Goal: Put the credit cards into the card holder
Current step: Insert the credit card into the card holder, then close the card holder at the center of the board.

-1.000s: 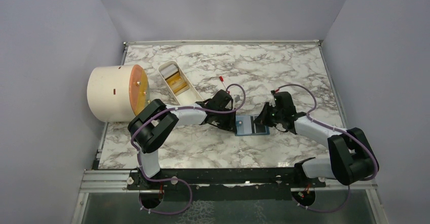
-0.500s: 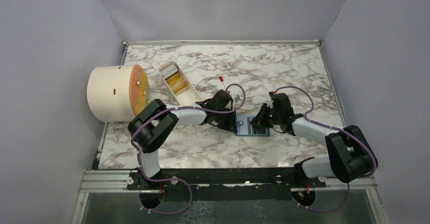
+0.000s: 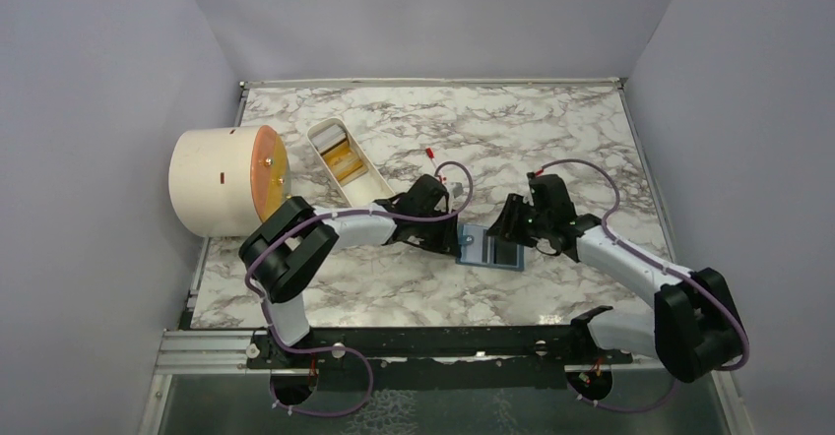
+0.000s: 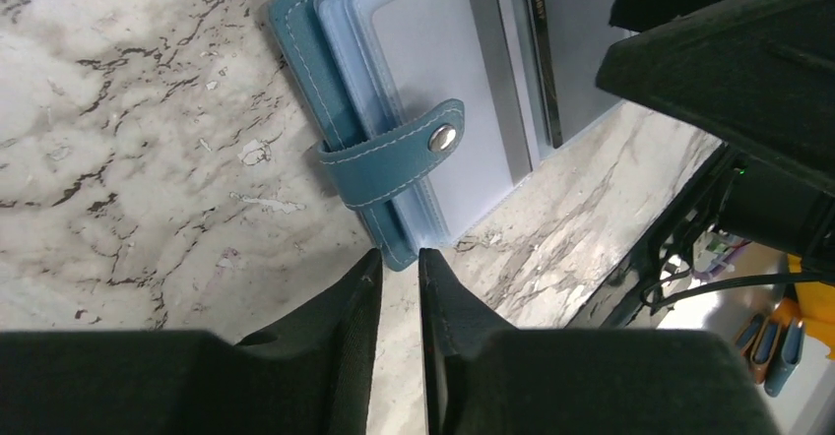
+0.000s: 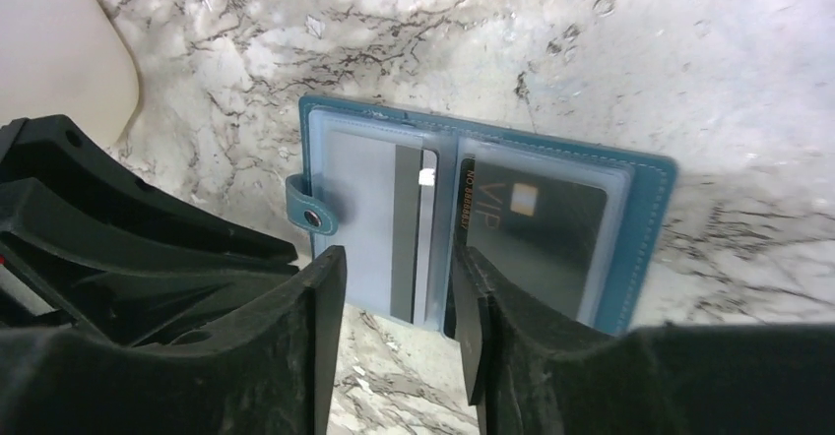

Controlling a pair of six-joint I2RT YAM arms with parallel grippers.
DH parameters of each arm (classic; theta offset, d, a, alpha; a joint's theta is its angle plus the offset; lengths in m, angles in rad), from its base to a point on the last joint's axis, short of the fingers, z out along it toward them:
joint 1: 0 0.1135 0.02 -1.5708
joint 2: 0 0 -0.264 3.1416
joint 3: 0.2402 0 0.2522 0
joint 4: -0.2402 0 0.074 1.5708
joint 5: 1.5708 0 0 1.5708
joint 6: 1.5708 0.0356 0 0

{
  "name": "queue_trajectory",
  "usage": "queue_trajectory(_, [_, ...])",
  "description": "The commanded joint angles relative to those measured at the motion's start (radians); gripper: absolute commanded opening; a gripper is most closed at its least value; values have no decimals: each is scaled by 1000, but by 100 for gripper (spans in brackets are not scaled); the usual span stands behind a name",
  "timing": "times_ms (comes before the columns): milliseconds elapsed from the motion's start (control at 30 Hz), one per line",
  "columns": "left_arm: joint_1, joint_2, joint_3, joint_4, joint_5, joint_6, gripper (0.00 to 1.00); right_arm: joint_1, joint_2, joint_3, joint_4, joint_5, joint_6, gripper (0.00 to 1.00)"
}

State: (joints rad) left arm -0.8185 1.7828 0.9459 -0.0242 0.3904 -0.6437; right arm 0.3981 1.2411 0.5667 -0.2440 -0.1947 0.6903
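Observation:
The teal card holder (image 3: 475, 247) lies open and flat on the marble between my two grippers. A dark grey credit card (image 5: 537, 243) marked VIP sits inside its right clear pocket, also seen as the dark card (image 4: 581, 31) in the left wrist view. The left panel (image 5: 359, 223) shows a grey pocket with a dark strip. My right gripper (image 5: 394, 258) is open over the holder's near edge, with marble showing between its fingers. My left gripper (image 4: 399, 255) stands slightly open, the holder's corner just at its tips below the snap strap (image 4: 389, 159). Something yellow-orange (image 3: 345, 166) lies in the white tray.
A long white rectangular tray (image 3: 379, 187) lies at the back left, just behind the left arm. A cream cylinder (image 3: 212, 184) with a round orange face lies on its side at the table's left edge. Grey walls close in three sides.
Both grippers have gone from shut to open. The right gripper has let go of the dark card, which now lies in the holder. The holder has turned slightly.

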Motion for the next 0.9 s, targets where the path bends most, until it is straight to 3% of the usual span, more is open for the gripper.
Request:
queue_trajectory(0, [1,-73,2,1,-37,22,26,2,-79,56,-156,135,-36,48])
queue_trajectory(200, [1,-61,44,-21,-57,82,43,1,-97,73,-232,212,-19,76])
queue_trajectory(333, [1,-51,59,-17,-52,97,50,1,-77,59,-243,217,1,88])
queue_trajectory(467, [-1,-44,69,-16,-63,120,60,-1,-98,30,-243,236,17,93])
queue_trajectory(867, [-31,42,149,-52,-147,155,63,-1,-153,-110,-128,145,92,93])
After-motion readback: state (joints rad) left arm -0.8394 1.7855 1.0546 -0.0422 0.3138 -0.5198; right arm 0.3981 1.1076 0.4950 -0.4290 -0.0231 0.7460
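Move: The open card holder lies flat about 1 cm to the right of the right hand, level with it and some 3 cm below. From the left hand, beside the holder's near-left corner, its middle is about 7 cm right, 3 cm ahead and 1 cm down. The black card fills the right pocket, about 4 cm right of the right hand and 1 cm back; the white card is in the left pocket, 2 cm to its left, level with it. The right hand lifts about 2 cm off the holder while swinging right, then sinks and draws back, ending some 4.5 cm right and 3.5 cm back near the black card's near half, its fingers spreading from half open to nearly wide and its wrist turning about 10 degrees. The left hand meanwhile rises about 3 cm from beside the holder's near-left corner, opening its nearly shut fingers past halfway, and edges forward about 3 cm and then right by 2 cm, over the strap end of the holder. ##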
